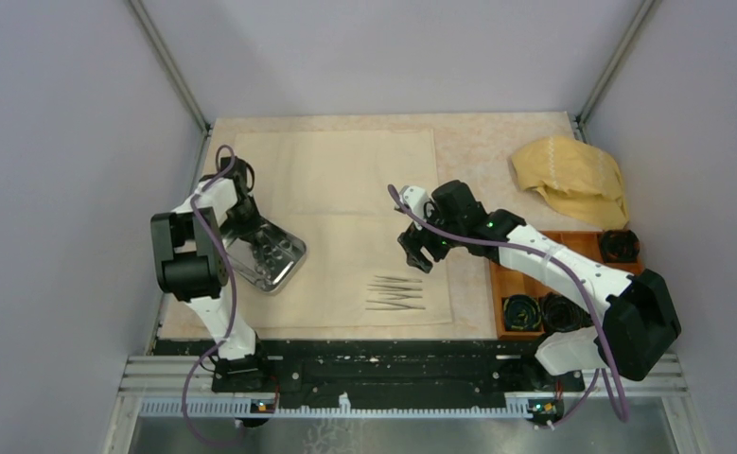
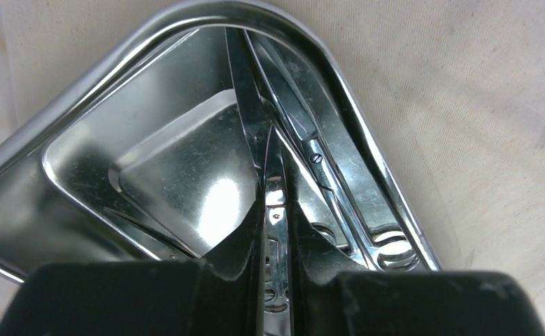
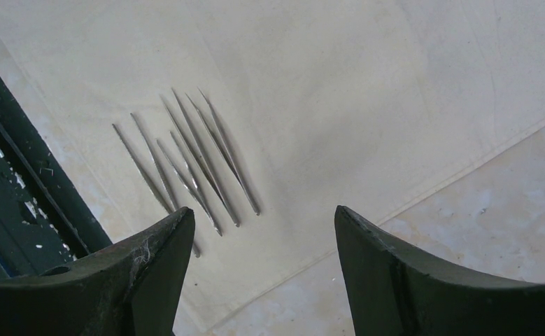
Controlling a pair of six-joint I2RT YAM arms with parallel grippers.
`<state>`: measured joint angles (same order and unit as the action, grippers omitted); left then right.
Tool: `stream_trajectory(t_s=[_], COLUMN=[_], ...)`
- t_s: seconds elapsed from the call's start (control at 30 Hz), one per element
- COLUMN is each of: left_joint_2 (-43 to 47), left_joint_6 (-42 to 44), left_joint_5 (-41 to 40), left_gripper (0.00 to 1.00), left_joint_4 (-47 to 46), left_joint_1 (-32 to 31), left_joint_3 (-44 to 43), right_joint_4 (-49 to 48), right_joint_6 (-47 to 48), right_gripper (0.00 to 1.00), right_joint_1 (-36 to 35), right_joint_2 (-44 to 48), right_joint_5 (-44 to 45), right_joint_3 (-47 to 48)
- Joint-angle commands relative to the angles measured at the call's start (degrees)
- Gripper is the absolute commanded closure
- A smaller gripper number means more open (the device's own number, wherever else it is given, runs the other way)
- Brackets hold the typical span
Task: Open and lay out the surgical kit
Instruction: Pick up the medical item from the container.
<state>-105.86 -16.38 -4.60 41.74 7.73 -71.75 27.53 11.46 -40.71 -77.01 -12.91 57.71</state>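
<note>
The pale cream cloth [image 1: 364, 189] lies spread flat on the table. At its left edge sits the steel tray [image 1: 289, 272], seen close in the left wrist view [image 2: 150, 161]. My left gripper [image 1: 251, 232] reaches down into the tray, and its fingers [image 2: 276, 210] are shut on a slim pair of scissors [image 2: 254, 115]. A second pair of scissors [image 2: 304, 133] lies beside it along the tray's wall. Four tweezers [image 1: 394, 293] [image 3: 192, 161] lie side by side on the cloth near its front edge. My right gripper [image 1: 421, 251] [image 3: 262, 217] hovers open above the cloth's right edge, holding nothing.
A crumpled mustard-yellow cloth [image 1: 572, 175] lies at the back right. An orange compartment box [image 1: 525, 284] with black coils stands under the right arm. The black base rail [image 3: 10, 203] runs along the near edge, close to the tweezers.
</note>
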Motion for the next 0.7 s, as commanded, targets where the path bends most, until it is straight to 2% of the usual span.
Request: stream_trajectory(t_s=[0.0, 0.27, 0.37, 0.5, 0.6, 0.67], left_joint_2=[5.66, 16.71, 20.90, 27.69, 34.24, 38.31], left_joint_6=[2.21, 1.20, 0.24, -0.70, -4.18, -10.03], left_joint_5=[-1.33, 0.93, 4.98, 19.42, 35.17, 44.66], left_gripper=[0.91, 0.99, 1.00, 1.00, 1.00, 1.00], left_joint_4=[1.21, 4.08, 4.97, 1.60, -10.09, -22.13], left_joint_1=[0.13, 0.14, 0.12, 0.12, -0.07, -0.90], left_joint_3=[1.01, 2.14, 1.94, 1.32, 4.47, 7.92], right_joint_4=[-0.87, -4.24, -5.49, -8.58, -10.72, -12.17], right_joint_6=[0.13, -4.53, -7.30, -15.16, -25.93, -33.71], right_gripper=[0.27, 0.27, 0.27, 0.27, 0.25, 0.25], right_joint_1=[0.41, 0.38, 0.41, 2.13, 5.07, 8.46], right_joint_2=[1.23, 2.03, 2.22, 2.48, 2.02, 0.68], right_joint_5=[-0.31, -3.26, -3.79, -6.17, -9.96, -17.09], right_joint_3=[0.80, 1.05, 1.13, 2.41, 4.69, 6.75])
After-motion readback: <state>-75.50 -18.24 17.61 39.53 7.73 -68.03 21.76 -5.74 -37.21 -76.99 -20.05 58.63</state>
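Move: The scissors are already pinched in the left fingers, low in the metal tray, whose middle is about 3 cm back, 2 cm right and 1 cm below. A larger pair lies some 5 cm ahead and 3 cm right at the same depth. The open right gripper stands roughly 42 cm right, 9 cm back and 11 cm higher. From the right hand, the held scissors are 42 cm left, 9 cm ahead and 11 cm below. The scissors, still pinched, are lifted out of the tray by the left hand, almost straight up at first, then quickening and swinging right towards the right gripper: some 17 cm up, about 7 cm right. The wrist tips the fingers forward and somewhat right, roughly 35 degrees. The right hand, empty and still open, starts turning and rises a few centimetres, edging left. ##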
